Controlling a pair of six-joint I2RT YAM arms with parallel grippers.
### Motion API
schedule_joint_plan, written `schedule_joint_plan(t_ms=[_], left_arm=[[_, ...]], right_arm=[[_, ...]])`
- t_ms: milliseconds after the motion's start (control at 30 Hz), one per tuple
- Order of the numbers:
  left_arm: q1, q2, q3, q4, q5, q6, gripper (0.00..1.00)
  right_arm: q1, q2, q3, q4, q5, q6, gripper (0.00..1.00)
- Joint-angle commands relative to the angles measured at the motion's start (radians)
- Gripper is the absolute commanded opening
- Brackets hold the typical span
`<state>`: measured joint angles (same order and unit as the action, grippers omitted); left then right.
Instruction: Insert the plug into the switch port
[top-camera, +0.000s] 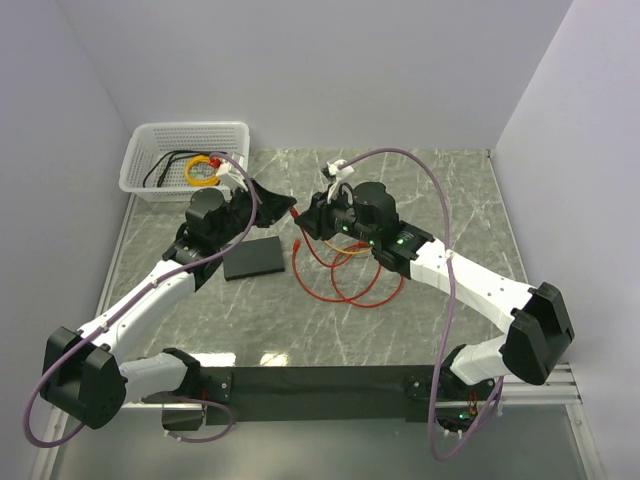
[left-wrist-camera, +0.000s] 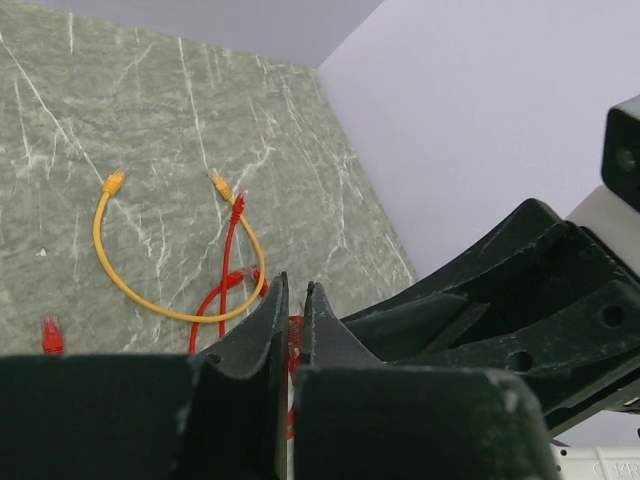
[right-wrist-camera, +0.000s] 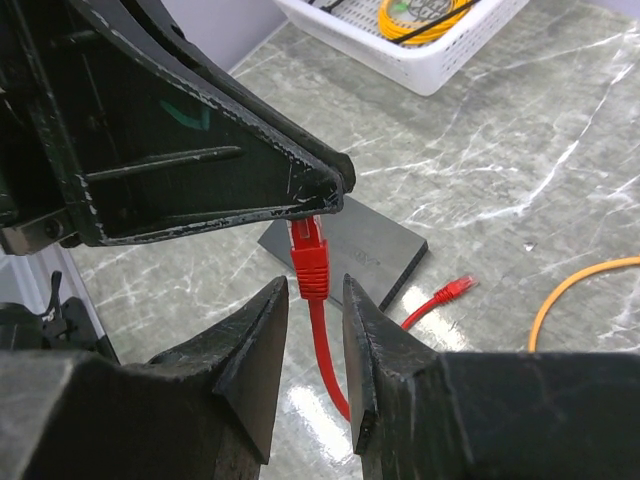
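The plug (right-wrist-camera: 310, 255), a red-booted connector on a thin red cord (right-wrist-camera: 325, 350), hangs pinched at its top between the tips of my left gripper (top-camera: 290, 207), which is shut on it. In the left wrist view a sliver of red plug (left-wrist-camera: 295, 330) shows between the closed fingers. My right gripper (right-wrist-camera: 315, 285) is open, one jaw on each side of the red boot with a small gap on both sides. The flat black switch (right-wrist-camera: 370, 250) lies on the table just beyond and below the plug (top-camera: 294, 214). Its port is hidden.
A white mesh basket (top-camera: 185, 160) holding coiled cables stands at the back left. An orange-yellow cord (left-wrist-camera: 150, 290) and loops of red cord (top-camera: 345, 285) lie on the marble table (top-camera: 450, 190) right of the switch (top-camera: 255, 258). The red cord's other connector (right-wrist-camera: 455, 290) rests near the switch's corner.
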<state>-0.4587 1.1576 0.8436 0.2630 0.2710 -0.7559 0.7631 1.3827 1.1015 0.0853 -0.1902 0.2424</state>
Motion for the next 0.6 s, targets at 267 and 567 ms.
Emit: schedule_joint_plan(t_ms=[267,567], left_arm=[[0.0,-0.024,0.003,0.041,0.005,-0.017,0.01],[-0.001,-0.022,-0.008,0.027,-0.009,-0.022,0.09]], right_arm=[[-0.007,0.012,0.041,0.039,-0.012,0.012,0.31],[-0.007,0.019,0.021,0.048,-0.018,0.015,0.0]])
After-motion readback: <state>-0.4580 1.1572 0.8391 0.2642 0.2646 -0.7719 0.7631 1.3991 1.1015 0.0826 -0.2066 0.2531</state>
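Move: The red plug hangs from the left fingertips, its middle about 1 cm below that hand and 1 cm to its right. From the right hand it is roughly 1 cm ahead, 1 cm left and 1 cm up, with its boot and cable running down between the open fingers. On the table some 18 cm below the right hand, the switch lies about 14 cm left and 1 cm ahead, and a loose red plug 5 cm ahead and 2 cm left. The boot end of the hanging red plug, where the cable leaves it, is taken between the right fingertips: the right hand sinks a bit under 1 cm just below the left fingertips, stops there, then closes from about a third open to nearly shut and pinches it. The left hand stays put, still pinching the plug from above. ##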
